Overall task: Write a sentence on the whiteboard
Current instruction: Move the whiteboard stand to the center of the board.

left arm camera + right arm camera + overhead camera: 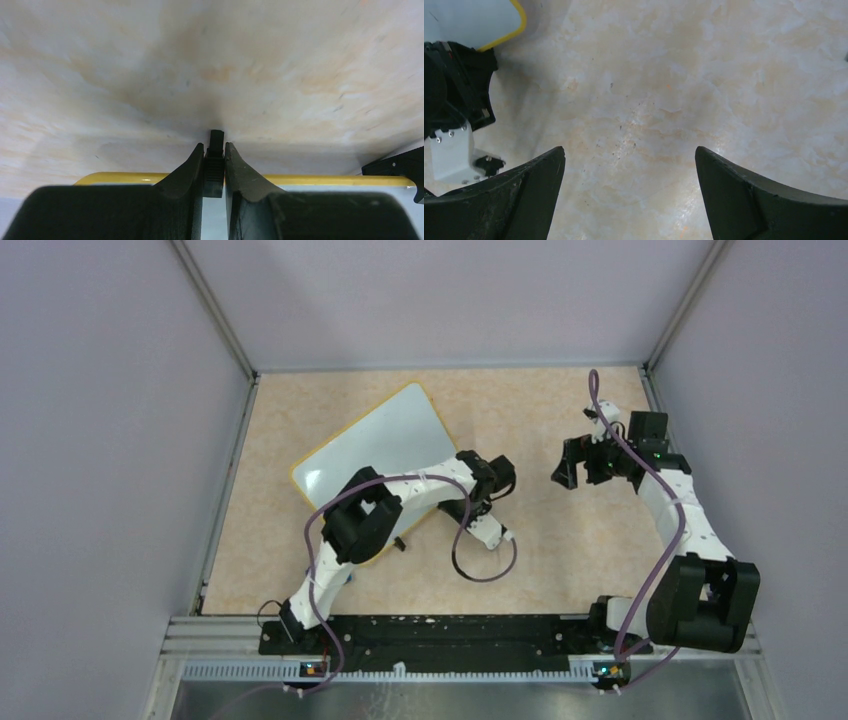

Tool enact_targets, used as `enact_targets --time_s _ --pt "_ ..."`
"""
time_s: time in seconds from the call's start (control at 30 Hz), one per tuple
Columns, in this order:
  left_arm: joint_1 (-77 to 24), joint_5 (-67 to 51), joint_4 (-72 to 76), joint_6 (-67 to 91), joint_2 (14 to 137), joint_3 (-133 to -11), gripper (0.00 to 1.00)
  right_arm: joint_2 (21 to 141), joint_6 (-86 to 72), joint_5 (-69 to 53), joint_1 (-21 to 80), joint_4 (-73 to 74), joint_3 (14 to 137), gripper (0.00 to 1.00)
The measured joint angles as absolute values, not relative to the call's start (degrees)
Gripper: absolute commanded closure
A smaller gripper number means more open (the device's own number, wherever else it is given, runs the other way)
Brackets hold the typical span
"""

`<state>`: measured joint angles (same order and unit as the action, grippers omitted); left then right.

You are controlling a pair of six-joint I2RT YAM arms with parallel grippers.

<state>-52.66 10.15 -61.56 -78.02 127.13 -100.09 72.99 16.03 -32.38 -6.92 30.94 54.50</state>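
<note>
The whiteboard (385, 445) is held tilted above the table at back left, its white face blank where it shows. No green sentence is visible on it. My left arm reaches across the board. My left gripper (468, 508) is at the board's right edge, shut on a small black clip (216, 137) that sticks out past the yellow rim (310, 180). My right gripper (568, 470) hovers to the right of the board, open and empty; its wrist view (630, 155) shows only bare table between the jaws. The board's corner (469, 20) shows at top left there.
A second black clip (395, 165) sits further along the same rim. Another clip (400, 543) shows near the board's near corner. The left arm's cable (485, 570) loops on the table between the arms. Grey walls enclose the marbled tabletop (560, 540).
</note>
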Motion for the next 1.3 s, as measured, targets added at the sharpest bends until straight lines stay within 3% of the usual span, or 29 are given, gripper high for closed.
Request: enact_targets --time_s 0.27,0.67,1.3 --pt "-60.3 12.0 -61.6 -76.4 127.9 -100.1 1.0 72.4 15.2 -32.2 -7.8 30.9 54.5 0.02" --pt "-64.2 15.0 -62.2 -76.4 129.0 -100.9 1.0 72.1 15.2 -32.2 -8.1 30.9 54.5 0.02" --pt "-69.7 11.2 -66.1 -77.0 139.5 -120.9 1.0 72.1 15.2 -31.9 -8.7 31.0 54.6 0.01"
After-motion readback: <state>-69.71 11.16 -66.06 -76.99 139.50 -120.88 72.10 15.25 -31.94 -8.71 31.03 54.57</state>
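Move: The left fingers are already shut on the black stand tab at the whiteboard's near edge. The board's middle lies about 12 cm to the left and 6 cm ahead, a touch higher. The second black tab is some 11 cm left and 7 cm back. The table's middle, where the board is headed, is roughly 4 cm straight ahead of this hand and a little lower. From the right hand, the board's middle lies about 38 cm left, 5 cm ahead and 10 cm below. Keep the left gripper pinched on the stand tab and drag the whiteboard low across the table. Go right and back together for the first few centimetres, slow down, then pull on mostly to the right, some 14 cm right and 7 cm back in all. Turn the wrist clockwise about 15 degrees with it. ##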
